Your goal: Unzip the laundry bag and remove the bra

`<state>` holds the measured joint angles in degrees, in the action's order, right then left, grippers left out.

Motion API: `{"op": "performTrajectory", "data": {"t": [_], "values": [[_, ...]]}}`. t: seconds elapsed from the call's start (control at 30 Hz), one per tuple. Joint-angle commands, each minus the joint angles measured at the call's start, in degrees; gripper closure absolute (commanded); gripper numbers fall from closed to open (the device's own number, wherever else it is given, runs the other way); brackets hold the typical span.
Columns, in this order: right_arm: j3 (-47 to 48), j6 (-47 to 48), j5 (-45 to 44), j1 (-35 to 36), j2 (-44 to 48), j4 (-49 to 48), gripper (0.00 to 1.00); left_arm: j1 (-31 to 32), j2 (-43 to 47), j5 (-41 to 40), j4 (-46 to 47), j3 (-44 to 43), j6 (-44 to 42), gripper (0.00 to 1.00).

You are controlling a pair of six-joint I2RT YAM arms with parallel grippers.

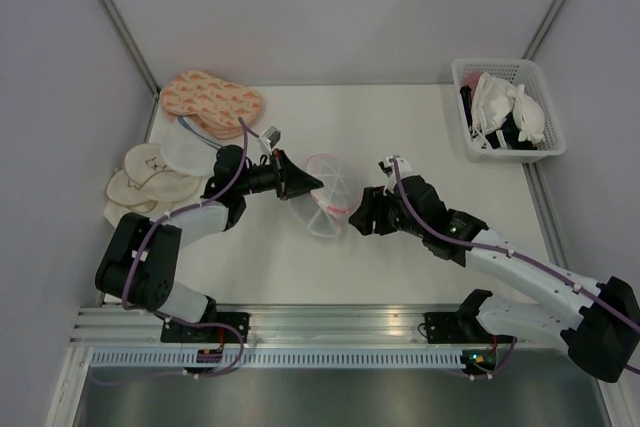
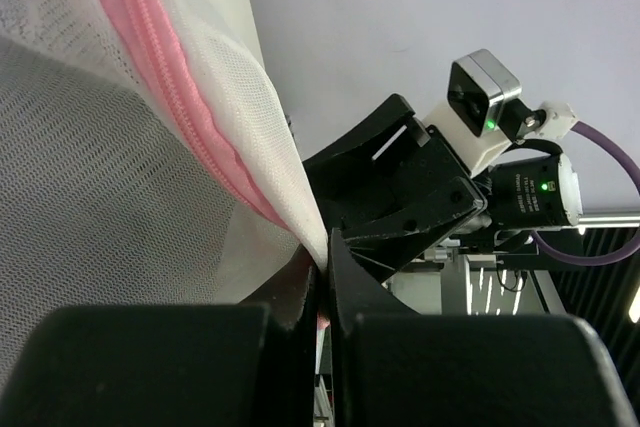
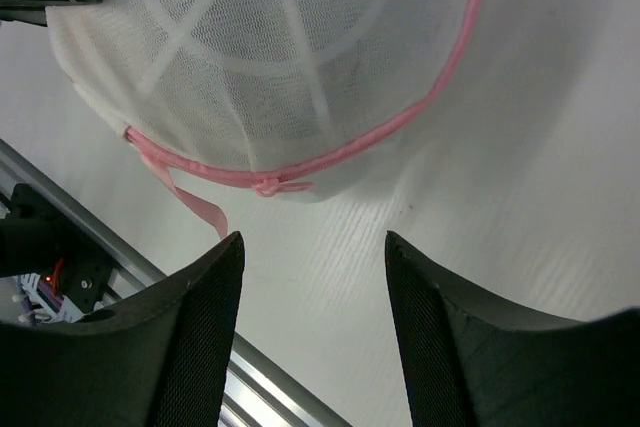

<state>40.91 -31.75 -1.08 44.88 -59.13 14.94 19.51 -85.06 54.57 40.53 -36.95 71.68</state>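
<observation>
The laundry bag (image 1: pixel 330 194), a white mesh dome with a pink zip rim, is held up tilted over the table's middle. My left gripper (image 1: pixel 318 185) is shut on its rim from the left. The left wrist view shows the fingertips (image 2: pixel 325 267) pinching the mesh edge just below the pink zip (image 2: pixel 190 117). My right gripper (image 1: pixel 362 209) stands open just right of the bag. In the right wrist view its fingers (image 3: pixel 312 242) hold nothing and sit a short way from the zip pull (image 3: pixel 268 185) and a pink ribbon tab (image 3: pixel 200 209). The bra is out of view; only white mesh (image 3: pixel 270 57) shows.
Peach patterned pads (image 1: pixel 210 99) and cream round pads (image 1: pixel 150 182) lie at the left edge. A white basket (image 1: pixel 460 107) at the back right holds white padded bras and something dark. A metal rail (image 1: pixel 330 322) runs along the near edge.
</observation>
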Motion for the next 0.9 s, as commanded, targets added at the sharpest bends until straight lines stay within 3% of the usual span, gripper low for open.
{"op": "performTrajectory", "data": {"t": [0.0,0.23,0.53,0.57,0.67,0.8,0.87], "values": [[-0.65,-1.03,6.61,-0.06,-2.55,-7.11,0.37,-0.26,-0.46,1.86,8.94,0.39,3.90,0.98],[-0.65,-1.48,8.91,0.03,-5.55,-12.21,0.39,-0.08,-1.86,2.82,12.64,0.83,6.63,0.98],[2.33,3.00,2.14,0.03,-9.42,-12.92,0.44,0.71,-3.10,4.41,13.95,0.83,7.07,0.98],[2.51,3.35,1.79,-0.06,-10.29,-13.61,0.47,0.71,-3.27,4.50,14.22,0.91,7.24,0.98],[2.51,4.32,-0.23,-0.23,-11.61,-14.41,0.75,0.79,-3.36,5.11,14.57,0.74,7.42,0.98],[2.60,4.50,-0.32,-0.59,-11.53,-15.82,0.99,0.79,-3.71,5.73,14.66,0.82,7.33,0.98],[2.08,4.59,-0.50,-0.59,-10.31,-15.47,1.00,0.71,-4.06,5.81,14.49,0.74,7.07,0.98]]}}
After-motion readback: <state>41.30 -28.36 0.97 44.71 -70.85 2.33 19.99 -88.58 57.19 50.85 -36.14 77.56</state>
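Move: The pink tab on the laundry bag's rim lies about 3 cm ahead of the right hand, 3 cm to its left and 2 cm below. The loose pink strip hangs some 3 cm nearer the robot than that tab and 3 cm farther left. The bag's mesh body centres roughly 5 cm ahead and 6 cm left of the right hand, 3 cm below it. From the left hand, which already pinches the zip's other end, the tab is about 6 cm back, 6 cm right and 5 cm lower. The bag's pink rim at the small tab is what the right gripper goes for: with fingers open it first slides about 3 cm left, then eases forward some 3 cm and down about 2 cm, closing fully to pinch the edge there. The left fingers stay shut on their end of the zip and hold the bag up almost still. ##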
